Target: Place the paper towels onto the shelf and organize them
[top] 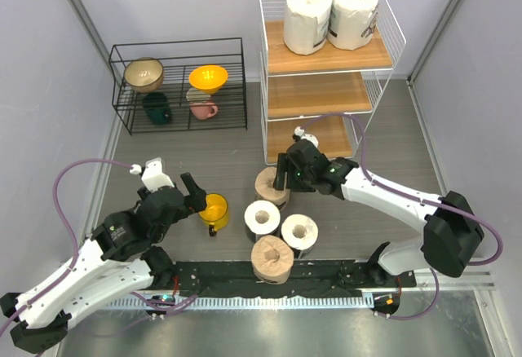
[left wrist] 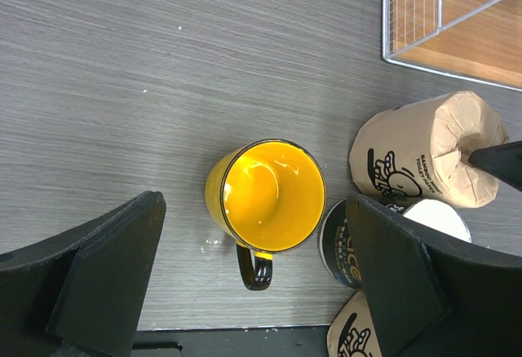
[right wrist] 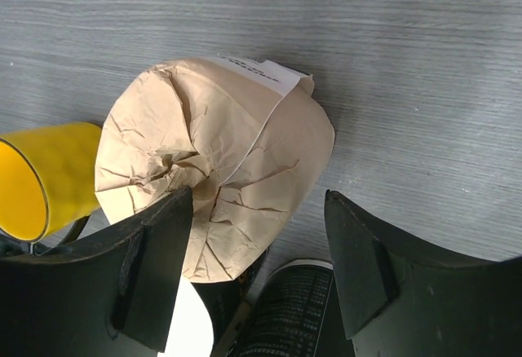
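Note:
Two white paper towels [top: 307, 17] [top: 353, 13] stand on the top board of the shelf [top: 326, 94]. On the table lie a beige roll [top: 267, 187] [right wrist: 212, 161] [left wrist: 420, 161], a dark-wrapped roll [top: 262, 218] [left wrist: 341, 247], a white roll [top: 299, 231] and another beige roll [top: 272, 259]. My right gripper [top: 283, 179] [right wrist: 257, 210] is open over the first beige roll. One of its fingers [right wrist: 155, 251] rests at the crumpled core, and the other stands off the roll's side. My left gripper [top: 200, 196] [left wrist: 253, 267] hangs open above a yellow cup [left wrist: 265, 196].
A low black wire rack [top: 179, 86] with bowls and mugs stands at the back left. The yellow cup [top: 214, 210] sits just left of the cluster of rolls. Grey walls close in both sides. A black strip [top: 269, 279] runs along the near edge.

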`<act>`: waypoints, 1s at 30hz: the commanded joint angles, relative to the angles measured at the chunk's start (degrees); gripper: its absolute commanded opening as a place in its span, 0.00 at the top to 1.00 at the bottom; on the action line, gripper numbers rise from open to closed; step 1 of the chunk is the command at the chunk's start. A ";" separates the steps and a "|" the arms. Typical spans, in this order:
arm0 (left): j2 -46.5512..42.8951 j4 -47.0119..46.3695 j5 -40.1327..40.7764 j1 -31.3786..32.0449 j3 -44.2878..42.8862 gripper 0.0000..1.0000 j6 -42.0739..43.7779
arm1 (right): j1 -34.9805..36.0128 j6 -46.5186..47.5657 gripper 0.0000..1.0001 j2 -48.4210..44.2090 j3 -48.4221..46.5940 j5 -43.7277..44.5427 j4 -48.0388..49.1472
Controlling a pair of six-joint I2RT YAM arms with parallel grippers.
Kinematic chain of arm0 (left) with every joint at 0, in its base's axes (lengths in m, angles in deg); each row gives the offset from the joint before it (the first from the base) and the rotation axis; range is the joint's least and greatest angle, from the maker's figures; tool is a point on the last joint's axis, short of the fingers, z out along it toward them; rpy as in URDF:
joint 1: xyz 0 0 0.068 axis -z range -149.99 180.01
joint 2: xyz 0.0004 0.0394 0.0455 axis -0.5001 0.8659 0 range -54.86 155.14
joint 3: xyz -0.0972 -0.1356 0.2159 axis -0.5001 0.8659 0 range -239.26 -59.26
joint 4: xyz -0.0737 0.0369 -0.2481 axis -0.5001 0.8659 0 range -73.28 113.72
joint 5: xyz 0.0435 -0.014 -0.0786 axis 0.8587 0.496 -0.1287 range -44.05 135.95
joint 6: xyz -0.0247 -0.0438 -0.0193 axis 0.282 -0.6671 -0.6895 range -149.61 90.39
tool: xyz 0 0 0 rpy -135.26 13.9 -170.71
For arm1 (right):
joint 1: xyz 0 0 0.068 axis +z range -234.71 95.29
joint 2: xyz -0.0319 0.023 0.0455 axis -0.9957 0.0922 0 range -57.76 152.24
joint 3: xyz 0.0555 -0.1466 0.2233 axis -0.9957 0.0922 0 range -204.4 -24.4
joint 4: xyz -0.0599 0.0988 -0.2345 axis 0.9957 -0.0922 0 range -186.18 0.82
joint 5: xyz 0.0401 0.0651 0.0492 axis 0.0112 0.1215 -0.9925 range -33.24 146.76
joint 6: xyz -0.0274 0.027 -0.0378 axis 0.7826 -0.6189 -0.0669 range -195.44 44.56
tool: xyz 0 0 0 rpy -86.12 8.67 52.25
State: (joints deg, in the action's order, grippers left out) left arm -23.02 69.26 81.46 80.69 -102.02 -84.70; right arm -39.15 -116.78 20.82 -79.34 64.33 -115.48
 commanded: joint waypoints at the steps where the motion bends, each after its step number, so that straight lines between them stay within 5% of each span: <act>1: 0.07 -1.47 0.97 0.30 0.14 0.00 -0.02 | 0.49 -0.49 0.30 1.04 0.97 1.65 2.13; 7: -0.46 -1.03 0.97 0.30 0.14 0.00 0.07 | 0.58 -0.84 0.33 3.41 1.06 1.66 3.36; 16: -1.42 -0.06 1.41 0.30 -0.04 0.00 0.16 | 0.49 -1.64 0.51 3.33 0.71 3.85 4.07; 30: -1.25 -0.76 1.06 0.30 0.49 0.00 -0.19 | 0.49 3.46 0.54 -12.74 -6.05 13.16 -4.54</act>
State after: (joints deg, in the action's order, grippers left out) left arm -24.29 69.30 81.52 80.69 -101.89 -84.70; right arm -38.89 -115.45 14.99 -79.43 71.70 -119.26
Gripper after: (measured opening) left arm 0.996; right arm 0.453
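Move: Just under the right hand stands the brown paper roll nearest the shelf rack, its middle about 3 cm to the left, 2 cm back and 5 cm below. A white-topped roll stands roughly 11 cm back and 6 cm left of the hand, a second some 13 cm back and 4 cm right; the yellow mug is about 8 cm back and 18 cm left. From the left hand the brown roll lies around 19 cm right, 1 cm ahead and 12 cm down. Down about 2 cm onto the brown roll's right-hand side goes the right hand, its half-open fingers closing partway to pinch the wrapped wall, one finger at the core hole and the other outside. Keeping that pinch, it then lifts some 4 cm and draws roughly 3 cm to the right, speeding up, while the fingertips tip slightly upward. ##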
